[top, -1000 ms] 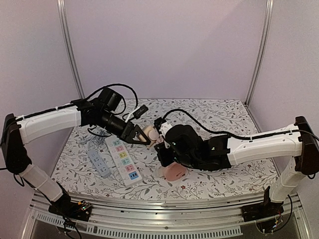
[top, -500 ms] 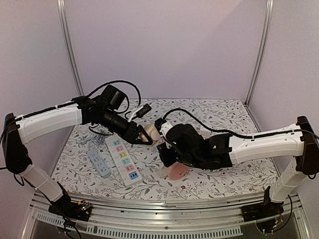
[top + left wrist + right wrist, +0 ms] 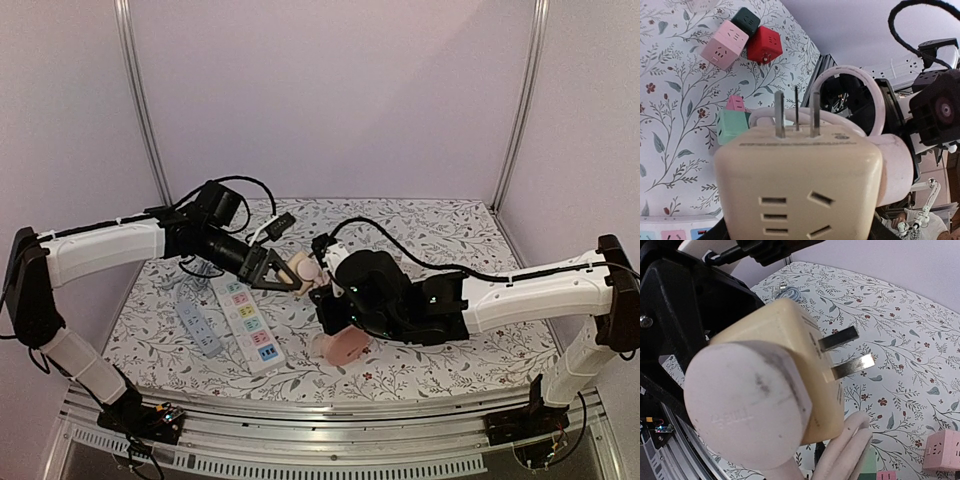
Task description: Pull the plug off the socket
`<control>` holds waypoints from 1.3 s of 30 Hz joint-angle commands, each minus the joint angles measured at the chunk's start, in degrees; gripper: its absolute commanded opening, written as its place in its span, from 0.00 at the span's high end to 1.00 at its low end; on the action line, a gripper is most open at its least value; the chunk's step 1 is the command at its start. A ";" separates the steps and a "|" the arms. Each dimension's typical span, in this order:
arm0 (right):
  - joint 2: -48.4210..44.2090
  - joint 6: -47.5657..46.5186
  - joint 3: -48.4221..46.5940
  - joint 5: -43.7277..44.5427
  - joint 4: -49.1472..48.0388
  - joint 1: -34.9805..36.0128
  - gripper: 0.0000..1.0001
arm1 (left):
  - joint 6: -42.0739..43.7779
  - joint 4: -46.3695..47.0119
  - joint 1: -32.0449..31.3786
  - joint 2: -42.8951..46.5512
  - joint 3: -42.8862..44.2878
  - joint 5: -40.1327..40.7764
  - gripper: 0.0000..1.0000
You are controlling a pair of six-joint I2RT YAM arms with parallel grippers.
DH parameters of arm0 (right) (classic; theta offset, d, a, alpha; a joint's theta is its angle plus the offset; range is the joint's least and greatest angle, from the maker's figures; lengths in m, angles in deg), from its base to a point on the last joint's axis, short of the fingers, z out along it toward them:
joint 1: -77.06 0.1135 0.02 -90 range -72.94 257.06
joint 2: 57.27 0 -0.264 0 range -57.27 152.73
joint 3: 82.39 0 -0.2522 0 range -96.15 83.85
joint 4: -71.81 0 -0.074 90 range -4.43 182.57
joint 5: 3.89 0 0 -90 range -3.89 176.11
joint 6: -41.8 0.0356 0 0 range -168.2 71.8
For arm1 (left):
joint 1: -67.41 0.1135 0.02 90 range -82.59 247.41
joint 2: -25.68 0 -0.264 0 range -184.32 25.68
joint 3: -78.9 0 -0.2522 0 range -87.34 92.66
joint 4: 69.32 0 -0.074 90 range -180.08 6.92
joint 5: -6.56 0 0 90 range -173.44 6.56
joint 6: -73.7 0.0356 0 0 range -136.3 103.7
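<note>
A cream cube socket (image 3: 297, 267) hangs above the table, and my left gripper (image 3: 282, 272) is shut on it. In the left wrist view the socket (image 3: 800, 180) fills the frame, its own metal prongs (image 3: 795, 114) pointing up. A round pink plug (image 3: 894, 167) sits pushed into its right face. My right gripper (image 3: 322, 290) is shut on that plug (image 3: 742, 412), which presses flat against the socket (image 3: 790, 332). Its fingers are hidden behind the plug. The plug's pink cable (image 3: 846, 450) loops below.
A white power strip (image 3: 248, 322) and a grey one (image 3: 198, 327) lie on the floral table at the left. Pink (image 3: 725, 44), red (image 3: 764, 44), dark green (image 3: 746, 20) and teal (image 3: 732, 125) cube sockets sit on the cloth. A pink bundle (image 3: 340, 346) hangs under the right arm.
Both arms have shifted slightly, the left wrist turning a little. The socket and plug stay joined and both grips hold.
</note>
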 commanded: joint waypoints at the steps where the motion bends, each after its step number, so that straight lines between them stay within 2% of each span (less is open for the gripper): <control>1: -0.64 2.05 1.77 3.06 3.95 -0.79 1.00 | -0.91 3.46 2.26 1.90 0.19 -5.50 1.00; 6: -3.68 1.74 0.72 3.84 4.96 -0.80 1.00 | 3.54 -5.88 2.54 0.17 2.55 11.26 1.00; 8: -5.63 1.20 -0.27 3.71 5.41 -0.80 1.00 | 4.49 -10.59 2.42 -1.64 4.07 22.89 1.00; 10: -7.28 0.58 -1.03 3.68 5.41 -0.85 1.00 | 5.32 -14.33 2.23 -2.76 5.53 30.71 1.00; 12: -8.58 -0.11 -1.58 3.68 5.44 -0.84 1.00 | 5.72 -15.59 2.03 -2.91 5.85 34.75 1.00; 16: -9.11 -0.83 -2.37 3.62 5.78 -0.85 1.00 | 6.16 -15.88 2.30 -2.82 6.00 36.10 1.00; 22: -8.22 0.00 -1.37 3.51 5.80 -0.84 1.00 | 4.73 -12.46 3.63 -2.81 5.35 25.60 1.00; 27: -8.63 0.62 -0.77 3.83 5.79 -0.80 1.00 | 4.28 -12.92 4.04 -3.55 5.17 29.20 1.00; 30: -8.51 0.34 -1.05 3.88 5.56 -0.79 1.00 | 4.39 -14.13 4.04 -5.30 5.46 32.73 0.93; 32: -8.16 0.04 -1.35 3.77 5.34 -0.81 1.00 | 4.53 -14.67 4.00 -7.15 5.75 33.02 0.88; 36: -7.86 -0.37 -1.24 3.75 5.02 -0.79 1.00 | 4.71 -14.85 4.04 -10.97 6.66 32.72 0.86; 39: -8.16 -0.47 -0.67 3.73 4.44 -0.82 1.00 | 4.62 -14.93 4.12 -13.23 7.17 32.84 0.77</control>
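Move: The plug, gripped in the right hand, sits in the beige adapter held by the left hand: the plug is about 4 cm to the left hand's right, roughly level, and the adapter about 4 cm left and 1 cm ahead of the right hand. The socket strip's middle lies some 11 cm left, 2 cm ahead and 19 cm below the left hand; the pink socket is about 3 cm back, 3 cm right and 15 cm below the right hand. The plug and the beige adapter are pulled apart, both grips keeping their hold. The left hand takes the adapter left, forward and down, about 6 cm each way, turning counter-clockwise as its fingers tip some 30 degrees further down, then pauses and sinks on towards the socket strip. The right hand draws the plug up and right, around 5 cm altogether, with hardly any turn, then holds still. ##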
